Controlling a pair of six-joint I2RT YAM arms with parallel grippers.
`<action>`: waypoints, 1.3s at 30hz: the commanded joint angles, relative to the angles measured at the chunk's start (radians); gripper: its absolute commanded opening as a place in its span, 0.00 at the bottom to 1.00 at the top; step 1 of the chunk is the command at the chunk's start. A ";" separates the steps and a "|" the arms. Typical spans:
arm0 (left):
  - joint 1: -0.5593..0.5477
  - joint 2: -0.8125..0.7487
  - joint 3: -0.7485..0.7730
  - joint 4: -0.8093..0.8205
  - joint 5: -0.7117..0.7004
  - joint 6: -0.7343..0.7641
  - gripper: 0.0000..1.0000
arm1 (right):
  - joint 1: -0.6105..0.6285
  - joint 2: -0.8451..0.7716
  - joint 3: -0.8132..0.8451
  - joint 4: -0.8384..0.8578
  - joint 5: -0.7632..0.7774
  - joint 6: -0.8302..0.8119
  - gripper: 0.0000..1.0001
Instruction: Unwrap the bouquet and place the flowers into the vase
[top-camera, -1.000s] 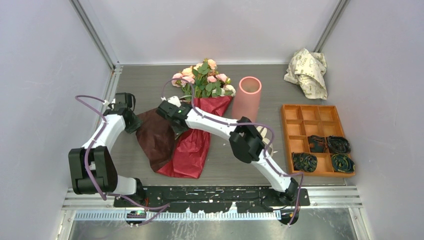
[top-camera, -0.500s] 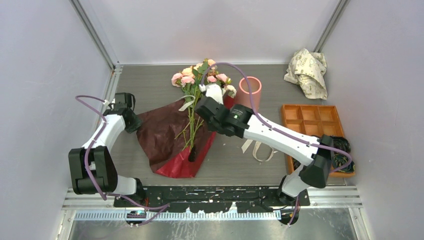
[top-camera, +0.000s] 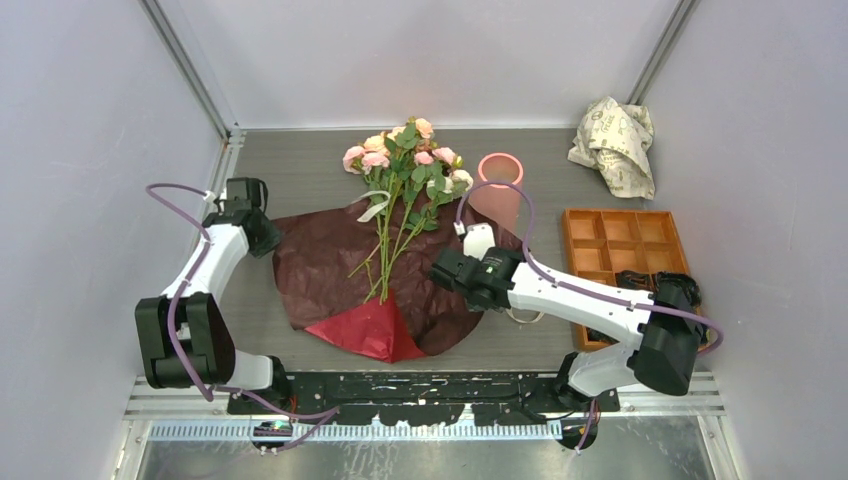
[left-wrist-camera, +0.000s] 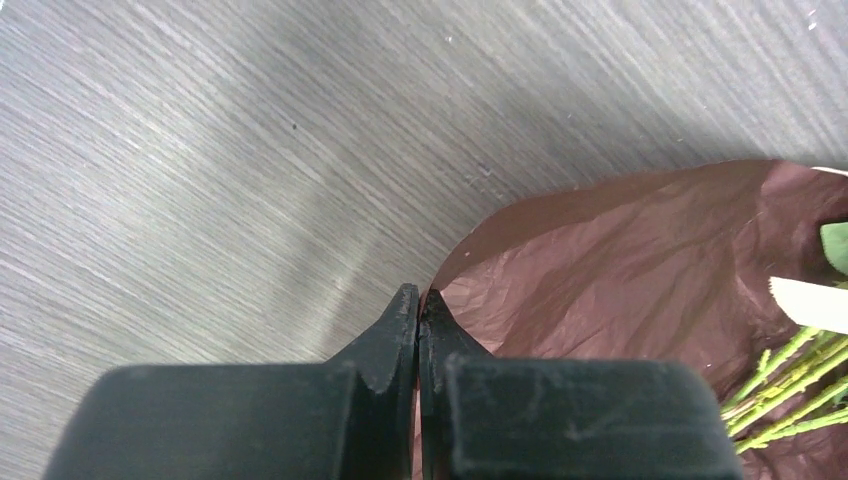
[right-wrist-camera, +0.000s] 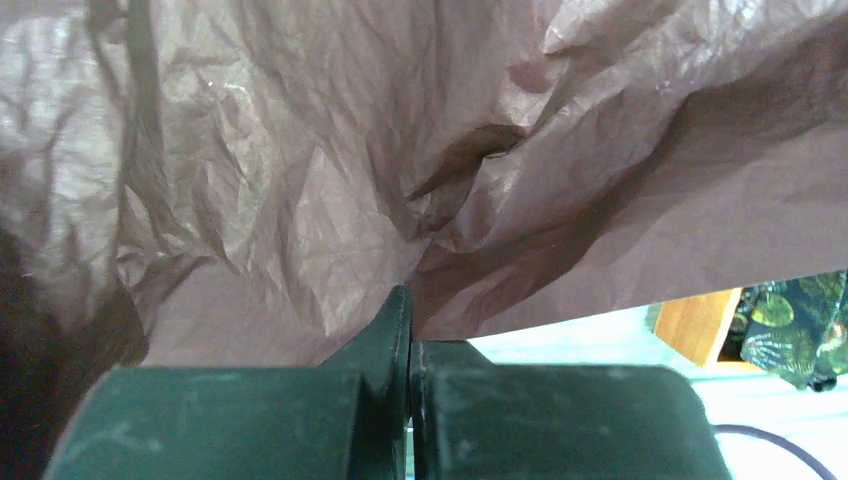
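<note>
The bouquet's dark red paper (top-camera: 330, 270) lies spread open on the table. The flowers (top-camera: 405, 155) rest across it, pink and peach blooms to the rear, green stems (top-camera: 385, 250) running toward me. A cream ribbon (top-camera: 372, 208) lies by the stems. The salmon-pink vase (top-camera: 498, 190) stands upright just right of the blooms. My left gripper (top-camera: 268, 238) is shut on the paper's left edge (left-wrist-camera: 470, 250), stems (left-wrist-camera: 790, 390) at the far right of its view. My right gripper (top-camera: 440, 272) is shut on the paper's right side, and the crinkled sheet (right-wrist-camera: 300, 180) fills its view.
Crumpled cream printed paper (top-camera: 612, 140) sits at the back right. An orange compartment tray (top-camera: 620, 240) stands on the right with dark green rolled items (right-wrist-camera: 790, 330) in its near cells, partly behind my right arm's elbow. Grey walls close in three sides.
My right arm swung right and toward me with the paper's right side, spreading the wrap flat. The flowers now lie uncovered on it. The left arm held its place.
</note>
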 joint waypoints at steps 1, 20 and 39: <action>0.008 0.008 0.077 0.021 -0.015 0.008 0.00 | 0.001 -0.044 -0.030 -0.085 0.054 0.132 0.01; 0.017 -0.110 0.137 -0.105 0.083 0.029 0.25 | 0.059 -0.073 0.127 -0.235 0.088 0.152 0.61; 0.016 -0.486 0.343 -0.276 0.164 0.040 0.38 | 0.109 0.187 0.521 0.165 -0.198 -0.227 0.74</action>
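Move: The right hand pinches the wrapping's right edge; the flower stems' middle lies about 15 cm left and 8 cm ahead of it, some 6 cm lower. The vase stands about 14 cm ahead and 3 cm to its right, the ribbon loop level and 9 cm to its right, 7 cm lower. From the left hand, pinching the opposite edge, the stems lie about 20 cm right and 2 cm back, 4 cm lower. Both hands release the wrapping: left rises 20 cm, right draws rightward, then sweeps 15 cm left and up. ##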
